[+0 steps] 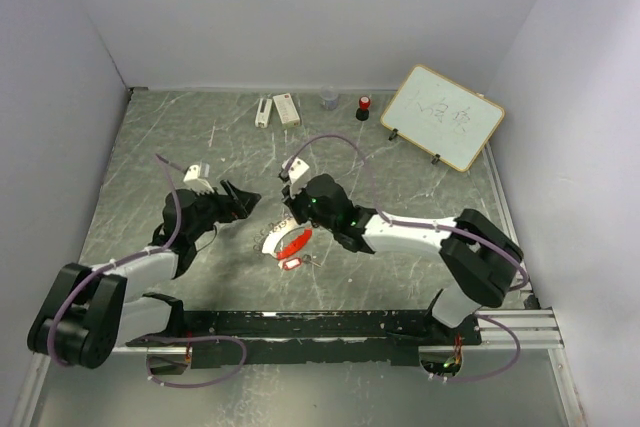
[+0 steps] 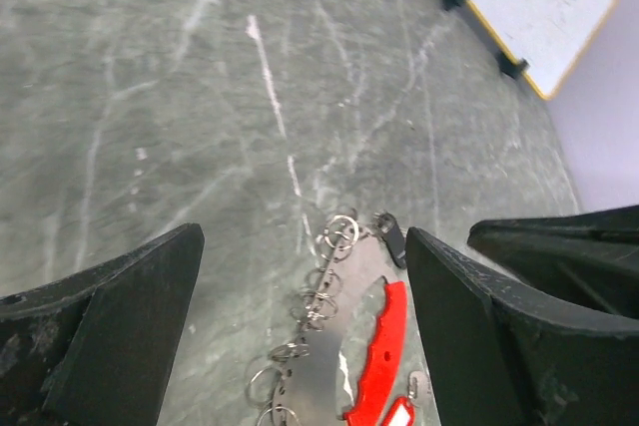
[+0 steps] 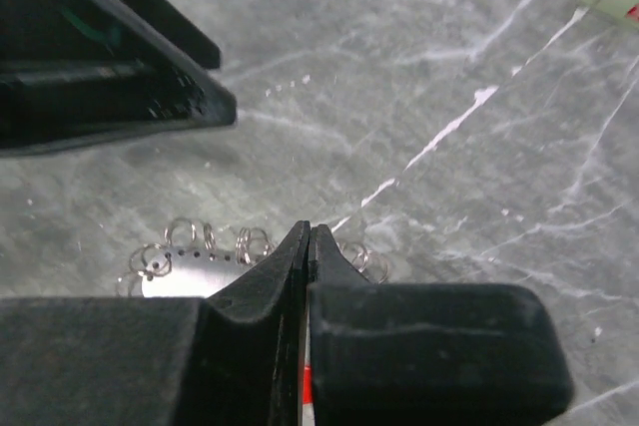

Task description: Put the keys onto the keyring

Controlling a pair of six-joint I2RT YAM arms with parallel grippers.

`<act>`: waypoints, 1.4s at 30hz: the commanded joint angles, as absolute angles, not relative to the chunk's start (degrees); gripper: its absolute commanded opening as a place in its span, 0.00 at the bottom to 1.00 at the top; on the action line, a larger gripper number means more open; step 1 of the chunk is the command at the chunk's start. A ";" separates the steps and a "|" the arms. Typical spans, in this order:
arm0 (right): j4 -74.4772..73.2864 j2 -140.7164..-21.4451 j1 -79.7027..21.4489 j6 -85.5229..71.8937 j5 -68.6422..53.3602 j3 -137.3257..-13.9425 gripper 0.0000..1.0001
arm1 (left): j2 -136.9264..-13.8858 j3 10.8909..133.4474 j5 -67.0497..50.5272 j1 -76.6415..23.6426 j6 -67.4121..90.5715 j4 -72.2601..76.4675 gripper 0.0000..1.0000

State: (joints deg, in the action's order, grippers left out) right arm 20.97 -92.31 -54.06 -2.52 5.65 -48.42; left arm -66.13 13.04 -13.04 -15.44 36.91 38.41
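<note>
The keyring (image 1: 283,242) lies on the table between my two grippers. The left wrist view shows its curved grey piece (image 2: 321,351) edged with several small silver rings, with the red fob (image 2: 384,346) beside it. A key with a black tag (image 2: 393,237) lies at the far end of the keyring. A key with a red tag (image 2: 399,414) lies at its near end. My left gripper (image 2: 305,236) hangs open above the keyring, a little to its left in the top view (image 1: 242,201). My right gripper (image 3: 308,238) is shut, its tips just over the ringed edge (image 3: 190,268).
A small whiteboard (image 1: 442,117) stands at the back right. A red-capped black cylinder (image 1: 364,105), a grey cup (image 1: 329,99) and white boxes (image 1: 278,109) line the back edge. White walls enclose the table on three sides.
</note>
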 commanded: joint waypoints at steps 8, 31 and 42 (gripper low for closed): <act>4.95 -96.35 -54.01 -2.17 10.03 -61.20 0.39 | -72.09 16.43 -24.16 -14.94 38.30 50.37 0.92; 9.80 -102.47 -53.82 -5.15 -5.75 -55.68 0.47 | -56.98 12.62 -6.28 -14.50 38.63 32.43 0.97; 9.00 -107.46 -55.63 -3.34 -4.25 -60.84 0.47 | -55.59 11.80 -5.08 -13.93 38.70 31.31 0.97</act>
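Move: The shut right hand has the keyring's row of rings about 4 cm back, 2 cm to its left and 10 cm below. Its red handle is roughly 7 cm back and 2 cm right of that hand, the black key some 3 cm back and 6 cm right, the red key about 11 cm back and 1 cm right, all equally low. From the open left hand, the rings lie some 5 cm back, 8 cm right and 9 cm below. Right hand rises, half-opens, then sinks about 12 cm, back over the rings; left hand swings right, then left. ##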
